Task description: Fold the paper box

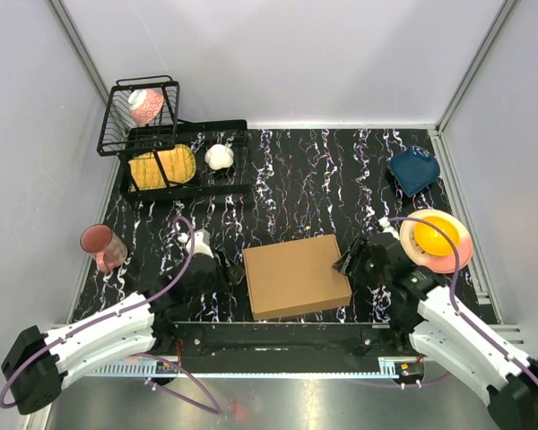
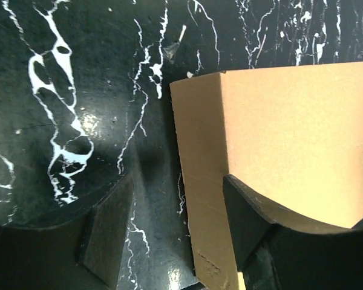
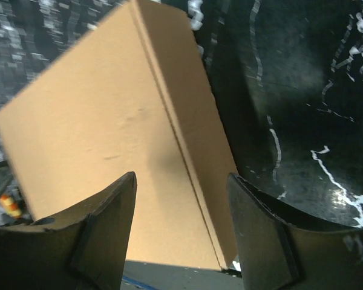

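The paper box [image 1: 296, 276] is a closed, flat brown cardboard box lying near the front middle of the black marbled table [image 1: 323, 179]. My left gripper [image 1: 229, 270] is at the box's left edge. In the left wrist view the left gripper [image 2: 176, 208] is open and straddles the paper box's [image 2: 290, 139] left side wall, one finger over the table, the other over the lid. My right gripper [image 1: 351, 261] is at the box's right edge. In the right wrist view the right gripper [image 3: 181, 193] is open above the paper box's [image 3: 109, 133] right edge, nothing clamped.
A black wire rack [image 1: 184, 166] at the back left holds a yellow item and a white object [image 1: 219, 157]. A pink cup [image 1: 101, 245] stands at the left. A blue bowl [image 1: 414, 170] and a pink plate [image 1: 457, 255] with a yellow bowl [image 1: 435, 235] sit at the right.
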`<control>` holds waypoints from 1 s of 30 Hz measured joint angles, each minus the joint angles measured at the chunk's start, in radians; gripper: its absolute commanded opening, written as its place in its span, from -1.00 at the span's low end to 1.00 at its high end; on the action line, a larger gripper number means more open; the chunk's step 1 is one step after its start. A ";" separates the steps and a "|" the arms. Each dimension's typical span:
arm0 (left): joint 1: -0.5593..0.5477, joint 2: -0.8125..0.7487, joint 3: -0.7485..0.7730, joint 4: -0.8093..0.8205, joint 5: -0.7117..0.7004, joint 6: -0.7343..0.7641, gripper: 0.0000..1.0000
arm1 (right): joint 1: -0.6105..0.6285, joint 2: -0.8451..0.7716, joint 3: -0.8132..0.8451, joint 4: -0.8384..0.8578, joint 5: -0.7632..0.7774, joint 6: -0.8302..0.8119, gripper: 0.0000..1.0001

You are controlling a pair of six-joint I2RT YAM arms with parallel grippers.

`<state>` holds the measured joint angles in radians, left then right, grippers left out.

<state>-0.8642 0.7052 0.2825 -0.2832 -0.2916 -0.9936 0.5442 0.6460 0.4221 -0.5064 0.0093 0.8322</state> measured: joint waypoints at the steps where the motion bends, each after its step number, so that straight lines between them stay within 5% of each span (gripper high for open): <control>1: 0.000 0.002 -0.011 0.022 0.020 -0.004 0.26 | 0.000 0.050 0.000 0.001 0.006 -0.001 0.35; 8: 0.005 0.082 -0.066 0.167 0.089 -0.012 0.23 | -0.002 0.238 0.003 0.117 0.006 0.004 0.33; 17: 0.051 0.231 -0.057 0.309 0.084 0.030 0.23 | -0.008 0.266 -0.029 0.246 0.052 0.028 0.30; 26: 0.249 0.536 0.161 0.370 0.135 0.098 0.19 | -0.009 0.282 -0.134 0.458 0.074 0.187 0.32; 30: 0.270 0.550 0.214 0.364 0.137 0.124 0.25 | -0.009 0.273 -0.129 0.459 0.089 0.197 0.41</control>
<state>-0.5945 1.2556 0.4965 0.0811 -0.1543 -0.8696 0.5354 0.9188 0.2935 -0.0475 0.0982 1.0294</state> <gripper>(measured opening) 0.594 0.669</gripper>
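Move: The closed paper box lies between the hands: its middle is about 13 cm to the right of the left hand, level front to back, and 3 cm lower. From the right hand it is roughly 10 cm to the left, 2 cm back and 5 cm down. The orange bowl stands some 21 cm to the right of the right hand and 10 cm farther out. A white cup is about 32 cm ahead of the left hand and 4 cm to its left. Both hands dip, then push the paper box forward, fingers open at its ends: left about 10 cm, right 5. ##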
